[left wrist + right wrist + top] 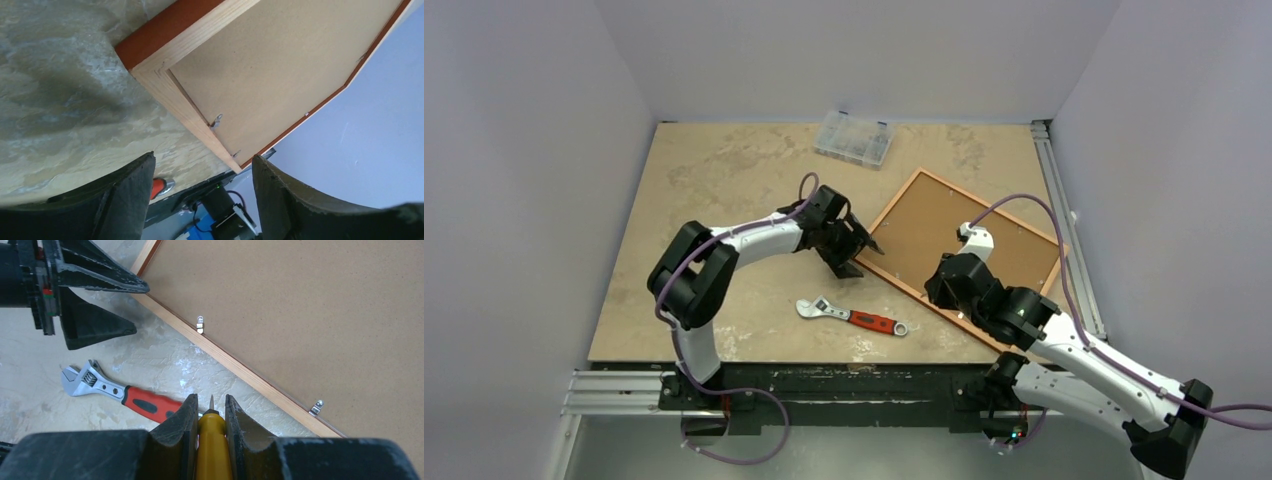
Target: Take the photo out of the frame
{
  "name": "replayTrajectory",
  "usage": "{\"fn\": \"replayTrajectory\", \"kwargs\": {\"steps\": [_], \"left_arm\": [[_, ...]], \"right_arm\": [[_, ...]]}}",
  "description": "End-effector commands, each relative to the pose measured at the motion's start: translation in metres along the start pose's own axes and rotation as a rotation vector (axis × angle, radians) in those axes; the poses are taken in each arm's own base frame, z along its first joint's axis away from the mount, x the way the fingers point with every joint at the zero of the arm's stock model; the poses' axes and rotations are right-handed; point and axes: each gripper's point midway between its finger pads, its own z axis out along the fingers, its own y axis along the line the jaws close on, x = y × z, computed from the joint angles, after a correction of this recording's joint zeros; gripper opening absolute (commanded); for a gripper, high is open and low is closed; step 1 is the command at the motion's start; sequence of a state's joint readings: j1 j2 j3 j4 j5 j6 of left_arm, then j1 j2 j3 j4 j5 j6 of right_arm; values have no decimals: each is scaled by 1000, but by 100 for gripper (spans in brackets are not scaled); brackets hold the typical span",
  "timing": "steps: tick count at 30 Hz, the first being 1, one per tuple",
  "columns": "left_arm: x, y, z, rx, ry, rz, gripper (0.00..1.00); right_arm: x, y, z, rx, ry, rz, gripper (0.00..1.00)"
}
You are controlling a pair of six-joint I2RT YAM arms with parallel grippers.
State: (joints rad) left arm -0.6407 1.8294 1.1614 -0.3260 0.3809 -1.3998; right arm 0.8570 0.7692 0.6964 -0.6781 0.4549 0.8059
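Observation:
The frame (892, 280) lies face down at the right of the table, red-orange moulding (170, 30) round a brown backing board (944, 225) held by small metal clips (200, 324). The photo is hidden beneath that board. My left gripper (861, 255) hovers open at the frame's left corner; in the left wrist view its fingers (130, 195) stand wide apart with nothing between them (202, 157). Over the frame's near edge (235, 365), my right gripper (936, 290) is shut (210, 399) on a yellow-handled screwdriver (214, 445), its metal tip poking out past the fingertips.
A red-handled adjustable wrench (852, 316) lies on the table between the arms, just off the frame's near edge (115, 390). A clear plastic parts box (854, 137) sits at the back. Grey walls close in the table; a metal rail (1064, 220) runs along its right side.

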Motion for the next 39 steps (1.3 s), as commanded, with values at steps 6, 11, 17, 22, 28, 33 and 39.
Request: {"fn": "replayTrajectory", "kwargs": {"steps": [6,11,17,22,28,33,39], "left_arm": [[-10,2,41,-82,-117,-171,57],[-13,5,55,-116,-135,-165,52],[-27,13,58,-175,-202,-107,32],[-49,3,55,-194,-262,44,6],[-74,-24,49,-135,-260,215,0],[-89,-47,45,-63,-237,337,0],[-94,-78,59,68,-160,391,0]], "right_arm": [[-5,-3,2,14,-37,13,0],[-4,-6,3,22,-37,5,0],[-3,-6,7,35,-32,-14,0],[-3,-3,14,44,-29,-35,0],[-14,23,26,-14,-33,-56,0],[-32,18,55,26,-2,-70,0],[-53,22,87,43,8,-116,0]]}}
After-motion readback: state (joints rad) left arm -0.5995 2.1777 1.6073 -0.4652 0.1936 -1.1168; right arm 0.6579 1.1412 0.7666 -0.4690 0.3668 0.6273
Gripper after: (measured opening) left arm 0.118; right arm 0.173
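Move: The frame's near-left edge lies about 1 cm ahead of the left hand point, 3 cm right and 4 cm below. The frame's left corner is some 4 cm ahead and 2 cm left; the wrench lies 9 cm back and 3 cm left. From the right hand, which holds the screwdriver, the clip nearest that corner is about 6 cm ahead, 4 cm left and 11 cm below; the wrench is 1 cm back and 14 cm left. Bring the open left gripper about 4 cm down and slightly right astride the frame's edge beside its left corner, close to pinch it, then drag it forward some 6 cm while turning the wrist slightly clockwise. Late on, take the right hand about 6 cm forward and 4 cm down over the backing board, keeping hold of the screwdriver. ##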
